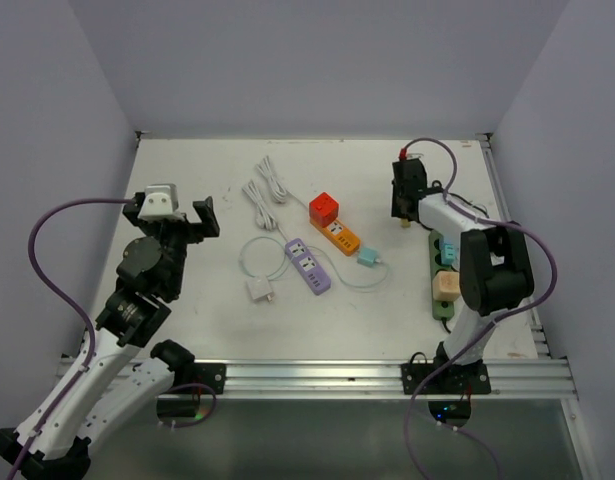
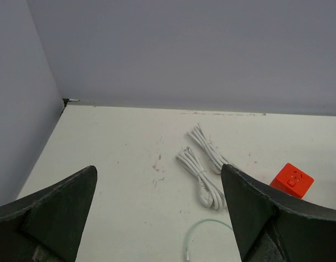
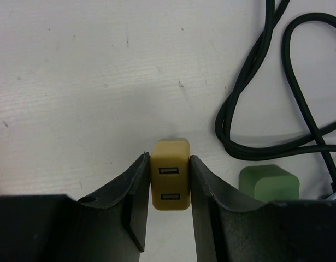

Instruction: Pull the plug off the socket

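Note:
My right gripper [image 3: 169, 164] is shut on a mustard-yellow plug [image 3: 170, 173] with two USB ports, clamped between both fingers above the bare white table. In the top view the right gripper [image 1: 403, 212] hangs at the far right, and the plug [image 1: 403, 222] shows as a small tan tip below it. The green socket strip [image 1: 443, 278] lies just right of it, with a teal plug [image 1: 449, 252] and a beige plug [image 1: 446, 287] seated in it. One green end of the socket strip [image 3: 269, 184] shows beside my right finger. My left gripper [image 1: 177, 222] stands open and empty at the left.
A purple power strip [image 1: 308, 265], an orange strip [image 1: 340, 236] with a red cube [image 1: 324, 208], a teal plug [image 1: 368, 257], a white adapter [image 1: 260, 291] and white cable bundles [image 1: 264, 197] lie mid-table. A black cable [image 3: 255, 117] loops near the held plug. Walls close three sides.

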You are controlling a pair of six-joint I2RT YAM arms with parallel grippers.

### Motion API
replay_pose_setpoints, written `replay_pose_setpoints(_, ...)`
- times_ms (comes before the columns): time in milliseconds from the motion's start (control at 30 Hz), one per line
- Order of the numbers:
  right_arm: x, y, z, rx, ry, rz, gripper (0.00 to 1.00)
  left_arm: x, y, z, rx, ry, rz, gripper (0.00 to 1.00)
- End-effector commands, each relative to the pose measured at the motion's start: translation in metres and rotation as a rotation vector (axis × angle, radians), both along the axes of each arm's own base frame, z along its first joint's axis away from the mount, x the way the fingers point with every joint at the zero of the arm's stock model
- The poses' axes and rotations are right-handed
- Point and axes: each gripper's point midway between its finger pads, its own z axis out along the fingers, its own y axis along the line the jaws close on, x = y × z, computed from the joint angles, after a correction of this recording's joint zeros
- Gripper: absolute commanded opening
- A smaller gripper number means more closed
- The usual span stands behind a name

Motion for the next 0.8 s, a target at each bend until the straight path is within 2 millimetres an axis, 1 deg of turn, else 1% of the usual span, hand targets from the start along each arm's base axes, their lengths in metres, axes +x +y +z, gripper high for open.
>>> replay_pose_setpoints(0, 0.016, -0.002, 0.011, -0.026, -0.042, -0.02, 0.16, -0.001, 0.0, 0.014, -0.004, -0.031, -0.004, 1.0)
replay_pose_setpoints(33, 0.018, -0.001, 0.01, -0.02, -0.041, -0.015, 0.23, -0.001, 0.0, 0.014, -0.003, -0.031, -0.004, 1.0)
replay_pose_setpoints(67, 0.017, 0.001, 0.004, -0.013, -0.025, -0.01, 0.43, -0.001, 0.0, 0.014, -0.003, -0.031, -0.004, 1.0)
replay_pose_setpoints(100, 0.017, 0.005, 0.001, 0.001, -0.018, 0.006, 0.5, -0.001, -0.001, 0.014, -0.003, -0.031, -0.008, 1.0)
replay_pose_setpoints(133, 0.016, 0.007, -0.002, 0.007, -0.007, 0.013, 0.54, 0.0, -0.002, 0.013, -0.001, -0.027, -0.01, 1.0)
replay_pose_setpoints(167, 0.017, 0.008, -0.003, 0.015, -0.007, 0.016, 0.62, 0.0, -0.002, 0.013, -0.001, -0.027, -0.012, 1.0)
replay_pose_setpoints(233, 0.016, 0.011, -0.005, 0.03, -0.003, 0.028, 0.67, 0.001, -0.002, 0.012, 0.001, -0.025, -0.012, 1.0)
replay_pose_setpoints(267, 0.016, 0.013, -0.004, 0.038, -0.006, 0.037, 0.73, 0.001, -0.003, 0.012, 0.001, -0.025, -0.013, 1.0)
replay_pose_setpoints(333, 0.016, 0.019, 0.002, 0.067, -0.018, 0.062, 0.76, 0.001, -0.003, 0.013, 0.002, -0.026, -0.015, 1.0)
replay_pose_setpoints(400, 0.016, 0.022, 0.013, 0.085, -0.039, 0.074, 0.78, 0.001, -0.003, 0.012, 0.002, -0.026, -0.013, 1.0)
replay_pose_setpoints(433, 0.016, 0.023, 0.03, 0.098, -0.073, 0.082, 0.79, 0.001, -0.004, 0.012, 0.003, -0.025, -0.016, 1.0)
replay_pose_setpoints(500, 0.015, 0.033, 0.049, 0.138, -0.108, 0.137, 0.8, 0.002, -0.004, 0.012, 0.001, -0.025, -0.019, 1.0)
replay_pose_setpoints(533, 0.014, 0.041, 0.072, 0.169, -0.157, 0.181, 0.8, 0.002, -0.004, 0.012, 0.002, -0.024, -0.019, 1.0)
replay_pose_setpoints(567, 0.013, 0.063, 0.085, 0.253, -0.182, 0.278, 0.8, 0.001, -0.004, 0.012, 0.002, -0.024, -0.021, 1.0)
replay_pose_setpoints(633, 0.006, 0.09, 0.111, 0.355, -0.238, 0.407, 0.81, 0.001, -0.005, 0.012, -0.001, -0.024, -0.024, 1.0)
replay_pose_setpoints(667, 0.006, 0.105, 0.122, 0.393, -0.275, 0.486, 0.99, 0.001, -0.005, 0.012, -0.001, -0.024, -0.024, 1.0)
replay_pose_setpoints(700, -0.001, 0.123, 0.128, 0.439, -0.281, 0.565, 0.99, 0.001, -0.006, 0.012, -0.001, -0.024, -0.026, 1.0)
replay_pose_setpoints(733, -0.005, 0.141, 0.133, 0.444, -0.289, 0.615, 0.99, 0.001, -0.005, 0.012, -0.001, -0.025, -0.026, 1.0)
replay_pose_setpoints(767, -0.006, 0.148, 0.126, 0.411, -0.264, 0.652, 0.99, 0.001, -0.005, 0.012, 0.0, -0.025, -0.024, 1.0)
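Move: The yellow plug is already between the right fingers; the bare table spot it goes to is almost straight below, about 3 cm down and 1 cm left. From this hand, the teal plug lies some 9 cm back and 9 cm left, the orange strip about 18 cm left and 4 cm back, and the green strip's middle about 14 cm back and 10 cm right. From the left hand, the spot is roughly 16 cm ahead, 55 cm right and 29 cm below. The yellow plug is lowered about 2 cm onto the bare table as the right fingers open from their grip and let go. The empty hand then rises quickly, some 12 cm, swinging about 8 cm left and away from the plug; the wrist turns some 20 degrees counter-clockwise, rolls left side up and tips upward, fingers ending wide open. ##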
